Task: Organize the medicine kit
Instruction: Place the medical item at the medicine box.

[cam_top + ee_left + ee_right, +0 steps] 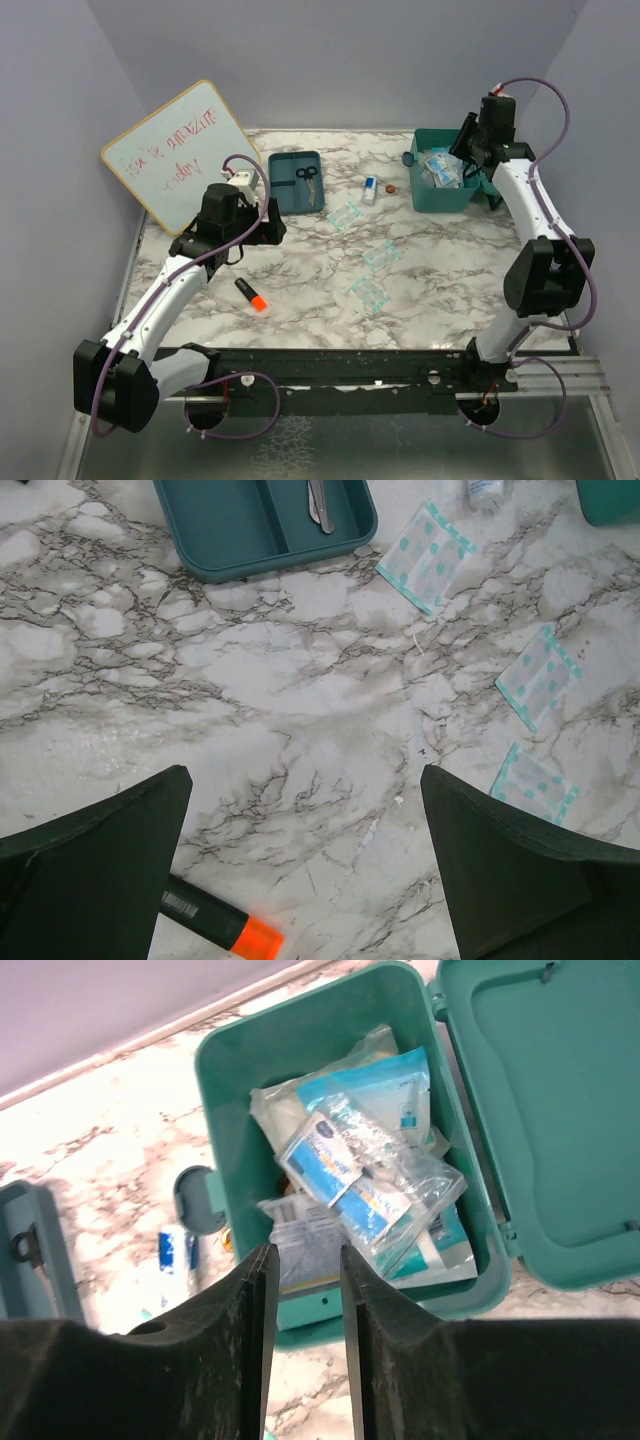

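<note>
The medicine kit (443, 198) is a teal box at the back right with its lid (560, 1110) swung open. Clear and blue-white packets (370, 1180) fill the medicine kit (230, 1070). My right gripper (305, 1255) hovers above its near wall, jaws a narrow gap apart and nothing between them; in the top view my right gripper (470, 140) hangs over the box. My left gripper (268, 222) is wide open over bare table; the left wrist view shows my left gripper (305, 775) with an orange-tipped black marker (215, 920) beside its left finger.
Three teal dotted sachets (346, 216), (381, 257), (369, 296) lie mid-table. A flat teal tray (290, 195) holds scissors (309, 182). A small blue-white bottle (370, 189) lies between tray and kit. The marker (251, 294) lies front left. A whiteboard (180, 155) leans at the back left.
</note>
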You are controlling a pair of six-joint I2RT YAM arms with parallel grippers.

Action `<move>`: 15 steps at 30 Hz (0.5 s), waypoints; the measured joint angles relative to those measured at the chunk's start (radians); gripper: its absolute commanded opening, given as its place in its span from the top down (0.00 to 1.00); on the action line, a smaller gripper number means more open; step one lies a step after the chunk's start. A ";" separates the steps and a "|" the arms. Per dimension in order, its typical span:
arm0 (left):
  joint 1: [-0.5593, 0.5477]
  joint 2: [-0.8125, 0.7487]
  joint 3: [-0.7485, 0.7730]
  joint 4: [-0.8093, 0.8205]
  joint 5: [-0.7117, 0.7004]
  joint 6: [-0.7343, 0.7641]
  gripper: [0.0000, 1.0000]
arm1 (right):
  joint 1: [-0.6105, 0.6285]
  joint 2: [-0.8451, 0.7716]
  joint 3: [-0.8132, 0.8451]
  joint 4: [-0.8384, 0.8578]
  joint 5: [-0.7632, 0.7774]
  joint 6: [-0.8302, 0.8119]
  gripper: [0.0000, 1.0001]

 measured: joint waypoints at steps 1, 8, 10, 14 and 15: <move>0.000 0.000 0.000 0.000 0.003 0.000 0.01 | 0.003 -0.019 -0.008 0.000 -0.012 0.006 0.61; 0.000 -0.016 0.000 0.001 0.017 -0.003 0.01 | 0.161 -0.112 -0.097 0.023 -0.042 0.057 0.50; 0.000 -0.019 0.000 0.001 0.018 -0.003 0.01 | 0.234 -0.112 -0.114 0.043 -0.035 0.063 0.48; 0.000 -0.029 0.000 0.001 0.018 -0.003 0.01 | 0.358 -0.103 -0.138 0.071 0.006 0.074 0.43; 0.000 -0.031 0.000 0.001 0.018 -0.003 0.01 | 0.380 -0.094 -0.138 0.082 0.019 0.074 0.41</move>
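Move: Above the medicine box, whose middle is about 1 cm ahead and 15 cm below, the empty right hand has the nearest bandage packet about 22 cm to its left, 8 cm back and 20 cm below. The blue-and-white roll lies some 16 cm left and 2 cm back, the small round tin 11 cm left and 1 cm back, both also 20 cm down. From the left hand the packet is roughly 9 cm ahead and 15 cm right. Sweeping left from over the medicine box, the empty right hand travels about 18 cm left and 5 cm back towards the bandage packet and the blue-and-white roll, ending at nearly its starting height. On the way it turns some 20 degrees counter-clockwise and its part-open fingers spread further, touching nothing. ##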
